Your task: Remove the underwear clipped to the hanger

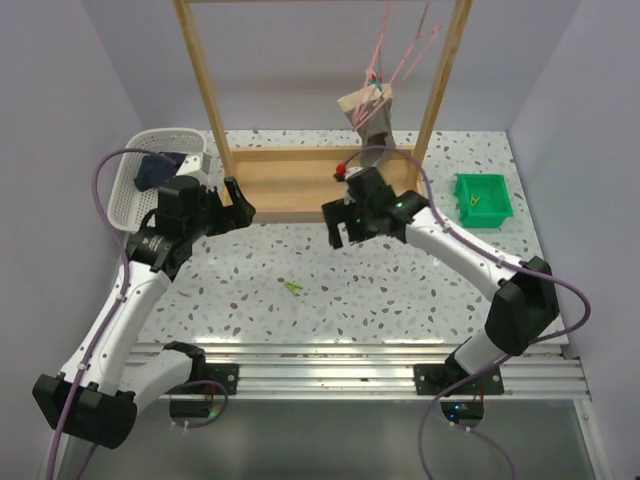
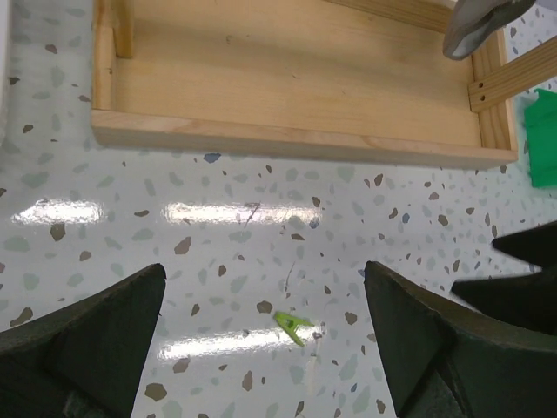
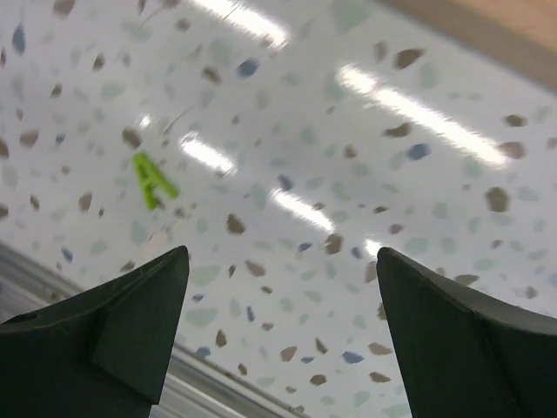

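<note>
The grey underwear (image 1: 368, 110) with a beige waistband hangs clipped to a pink hanger (image 1: 400, 50) on the wooden rack's top bar; its lower edge shows in the left wrist view (image 2: 474, 22). The dark navy underwear (image 1: 160, 168) lies in the white basket (image 1: 128, 195) at the far left. My left gripper (image 1: 240, 205) (image 2: 265, 270) is open and empty above the table in front of the rack's base. My right gripper (image 1: 335, 222) (image 3: 281, 254) is open and empty, below and to the left of the hanging underwear.
The wooden rack (image 1: 300, 180) stands at the back, with its base tray (image 2: 296, 78) on the table. A green bin (image 1: 483, 197) holding a clip sits at the right. A loose green clip (image 1: 292, 288) (image 2: 294, 326) (image 3: 150, 180) lies on the table between the arms.
</note>
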Tool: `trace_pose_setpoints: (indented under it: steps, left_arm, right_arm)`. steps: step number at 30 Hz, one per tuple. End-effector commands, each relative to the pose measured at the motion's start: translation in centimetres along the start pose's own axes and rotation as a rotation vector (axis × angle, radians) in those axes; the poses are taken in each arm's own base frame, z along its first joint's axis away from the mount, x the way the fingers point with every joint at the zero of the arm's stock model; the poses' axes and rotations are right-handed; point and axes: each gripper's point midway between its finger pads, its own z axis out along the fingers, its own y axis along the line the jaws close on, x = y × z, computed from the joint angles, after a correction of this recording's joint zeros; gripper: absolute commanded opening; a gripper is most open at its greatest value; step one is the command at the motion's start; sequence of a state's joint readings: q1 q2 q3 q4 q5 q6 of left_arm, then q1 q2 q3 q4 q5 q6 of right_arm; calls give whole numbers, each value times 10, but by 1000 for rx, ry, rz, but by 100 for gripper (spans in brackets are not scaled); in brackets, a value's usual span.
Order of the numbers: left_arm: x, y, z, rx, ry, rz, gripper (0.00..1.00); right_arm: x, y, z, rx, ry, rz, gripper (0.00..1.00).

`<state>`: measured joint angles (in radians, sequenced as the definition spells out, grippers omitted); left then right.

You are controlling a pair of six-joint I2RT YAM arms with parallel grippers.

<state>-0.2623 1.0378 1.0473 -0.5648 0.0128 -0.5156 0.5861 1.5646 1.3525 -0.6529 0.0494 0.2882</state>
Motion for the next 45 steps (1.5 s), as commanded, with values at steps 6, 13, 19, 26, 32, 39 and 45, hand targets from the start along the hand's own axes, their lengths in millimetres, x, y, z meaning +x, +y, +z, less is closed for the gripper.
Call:
trace_pose_setpoints:
  steps: [6, 13, 19, 26, 32, 39, 45]
  left_arm:
    - [-5, 15, -37, -62, -79, -37, 100]
    - [-2, 16, -60, -47, -112, -52, 100]
    - [3, 23, -69, -69, -114, -37, 100]
    - [2, 27, -70, -89, -121, -15, 100]
    - [1, 25, -64, -79, -120, -15, 100]
    - [4, 25, -58, -77, -103, -12, 100]
    - [4, 23, -50, -74, -93, -18, 100]
  right_arm:
    - [93, 114, 40, -131, 236, -405, 92]
    - [96, 163, 82, -163, 258, -494, 90]
    - [111, 163, 108, -111, 330, -520, 87]
    - [132, 150, 105, -81, 396, -525, 67]
    - [142, 144, 103, -75, 410, -504, 36]
    - [120, 135, 93, -34, 340, -477, 12]
    - [111, 117, 76, -14, 346, -452, 0]
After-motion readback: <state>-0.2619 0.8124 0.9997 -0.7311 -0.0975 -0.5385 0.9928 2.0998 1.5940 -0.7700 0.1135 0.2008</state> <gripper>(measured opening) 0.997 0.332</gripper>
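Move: Down on the table to the right hand's left lies the lone green clip, about 15 cm left, 9 cm back and 15 cm below. The wooden tray's middle is some 23 cm ahead and 7 cm left of that hand, roughly 14 cm lower. The green box stands about 18 cm ahead and 39 cm right, 13 cm lower. From the left hand, the clip lies roughly 13 cm right, 8 cm back and 22 cm below. Swooping left, down and back onto the green clip, the open right hand drops about 15 cm, turning some 30 degrees counter-clockwise, overshoots slightly left and eases back. Its fingertips then pinch the clip low over the table and keep hold while the hand slides 2 cm right. The empty left hand, still open, backs off about 5 cm and drifts left. ##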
